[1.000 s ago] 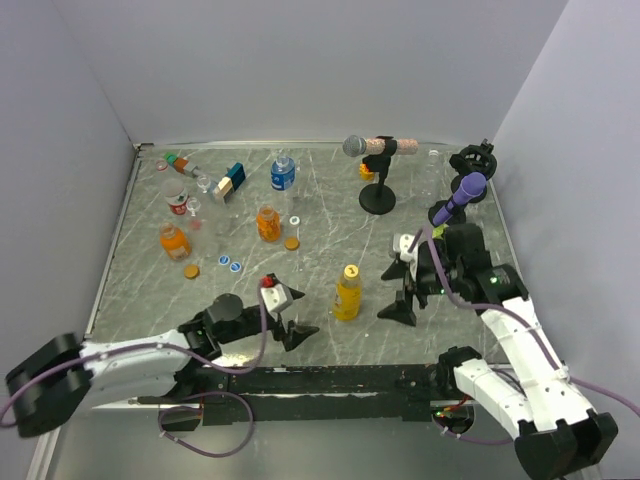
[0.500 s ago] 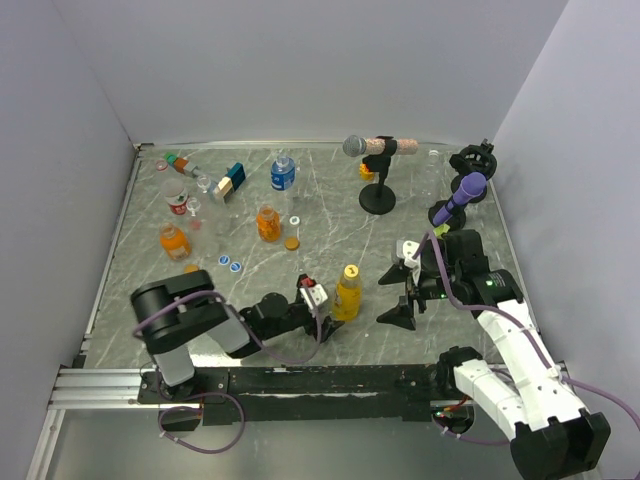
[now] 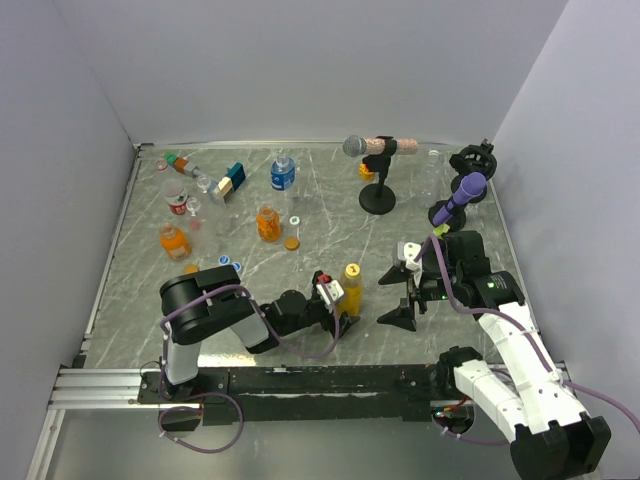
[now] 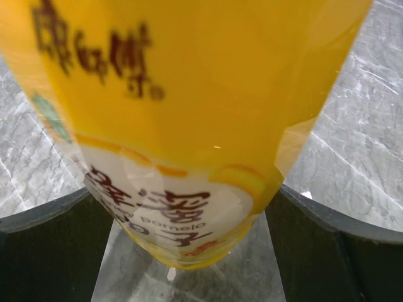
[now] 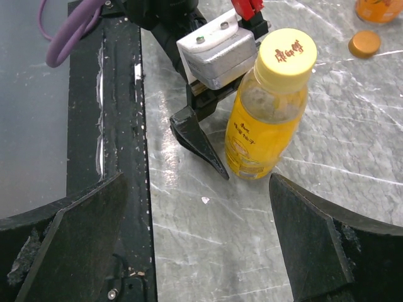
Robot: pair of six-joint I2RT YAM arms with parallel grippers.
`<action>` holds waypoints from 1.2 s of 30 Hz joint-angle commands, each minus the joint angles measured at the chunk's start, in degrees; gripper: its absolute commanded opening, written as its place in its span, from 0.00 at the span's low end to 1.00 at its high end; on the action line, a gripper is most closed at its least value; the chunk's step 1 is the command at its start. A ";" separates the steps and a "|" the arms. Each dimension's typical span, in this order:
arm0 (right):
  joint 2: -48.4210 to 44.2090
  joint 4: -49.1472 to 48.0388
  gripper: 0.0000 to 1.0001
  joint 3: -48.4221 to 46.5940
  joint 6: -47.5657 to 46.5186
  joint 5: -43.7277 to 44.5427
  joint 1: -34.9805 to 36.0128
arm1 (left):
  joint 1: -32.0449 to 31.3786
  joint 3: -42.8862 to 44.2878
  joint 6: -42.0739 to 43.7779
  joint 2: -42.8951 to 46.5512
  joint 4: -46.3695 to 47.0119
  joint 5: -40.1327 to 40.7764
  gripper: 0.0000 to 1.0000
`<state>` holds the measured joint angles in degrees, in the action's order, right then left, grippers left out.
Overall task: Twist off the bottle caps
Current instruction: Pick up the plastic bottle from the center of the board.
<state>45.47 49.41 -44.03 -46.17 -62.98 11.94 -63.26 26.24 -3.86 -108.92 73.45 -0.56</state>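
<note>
A taller yellow bottle (image 3: 348, 298) with its yellow cap (image 3: 352, 271) screwed on stands upright at the table's front middle. My left gripper (image 3: 343, 310) is open, low on the table, with a finger on each side of the bottle's lower body. In the left wrist view the bottle (image 4: 189, 113) fills the frame between the two dark fingers (image 4: 44, 251) of that gripper (image 4: 182, 239). My right gripper (image 3: 392, 297) is open and empty, just right of the bottle. Its wrist view shows the bottle (image 5: 264, 132), the cap (image 5: 288, 53) and my own open gripper (image 5: 195, 245).
Further back stand two squat orange bottles (image 3: 267, 222) (image 3: 174, 241) and a clear blue-labelled bottle (image 3: 283, 173), with loose caps (image 3: 291, 242) (image 3: 224, 262) around them. Toy blocks (image 3: 230, 180) and a clear red-labelled bottle (image 3: 178, 203) lie back left. Two microphones on stands (image 3: 378, 150) (image 3: 465, 190) are back right.
My left arm swung in from the front left to the yellow bottle, and its open fingers now straddle it. The right gripper has barely moved.
</note>
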 commanded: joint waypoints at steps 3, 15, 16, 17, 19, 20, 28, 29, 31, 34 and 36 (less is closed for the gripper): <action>0.05 0.34 0.99 -2.46 -1.90 -2.50 -0.43 | -0.46 2.50 -1.77 0.03 22.88 0.38 0.93; 1.11 0.51 0.99 -2.47 -1.90 -2.41 -0.61 | -0.37 1.54 -3.35 -0.06 29.63 3.98 0.90; 1.28 0.60 0.99 -2.46 -1.90 -2.50 -0.69 | -0.37 1.27 -3.70 -0.15 30.69 4.07 0.90; 1.46 0.60 0.99 -2.55 -1.99 -2.41 -0.69 | -0.37 0.92 -4.14 -0.06 31.57 3.90 0.90; 1.64 0.69 0.99 -2.55 -2.08 -2.58 -0.78 | -0.46 0.48 -4.75 0.11 33.15 3.46 0.91; 1.72 0.69 0.99 -2.64 -2.08 -2.50 -0.78 | -0.37 0.48 -4.84 0.38 32.99 2.94 0.91; 2.34 0.78 0.99 -2.64 -2.17 -2.32 -0.87 | -0.54 0.74 -3.79 3.54 32.20 1.17 0.91; 2.43 0.86 0.99 -2.64 -2.17 -2.32 -0.87 | -0.46 1.00 -3.61 4.24 31.32 1.09 0.90; 2.69 0.95 0.99 -2.73 -2.17 -2.32 -0.87 | -0.45 1.79 -3.44 5.21 29.39 1.08 0.87; 2.78 0.95 0.99 -2.73 -2.25 -2.32 -0.87 | -0.46 2.59 -3.17 5.92 26.58 -0.93 0.77; 3.04 1.04 0.99 -2.81 -2.25 -2.23 -0.87 | -0.37 2.94 -3.44 5.92 25.26 -1.64 0.68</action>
<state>48.27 50.63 -44.25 -46.44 -63.07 11.57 -63.26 27.18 -7.07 -105.01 73.69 0.78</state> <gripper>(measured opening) 0.994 0.752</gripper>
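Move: The plastic bottle stands upright right at the left gripper's open fingers, its axis about 2 cm to the right of the hand point and roughly 1 cm farther out, its middle some 7 cm higher, since the fingers are low by its foot. From that gripper, a loose orange cap lies about 18 cm ahead and 13 cm left, the small orange bottle 21 cm ahead and 19 cm left. From the right gripper the plastic bottle is about 9 cm left, 6 cm ahead and 7 cm lower. Keep the left gripper straddling the plastic bottle near its foot, nudging forward only about 1 cm and easing partly back, with a few degrees of wrist turn. Then raise it along the bottle's sides some 3.5 cm and, as it climbs, start closing the fingers, by about a quarter of their opening. Whether the pads touch yet can't be seen. ##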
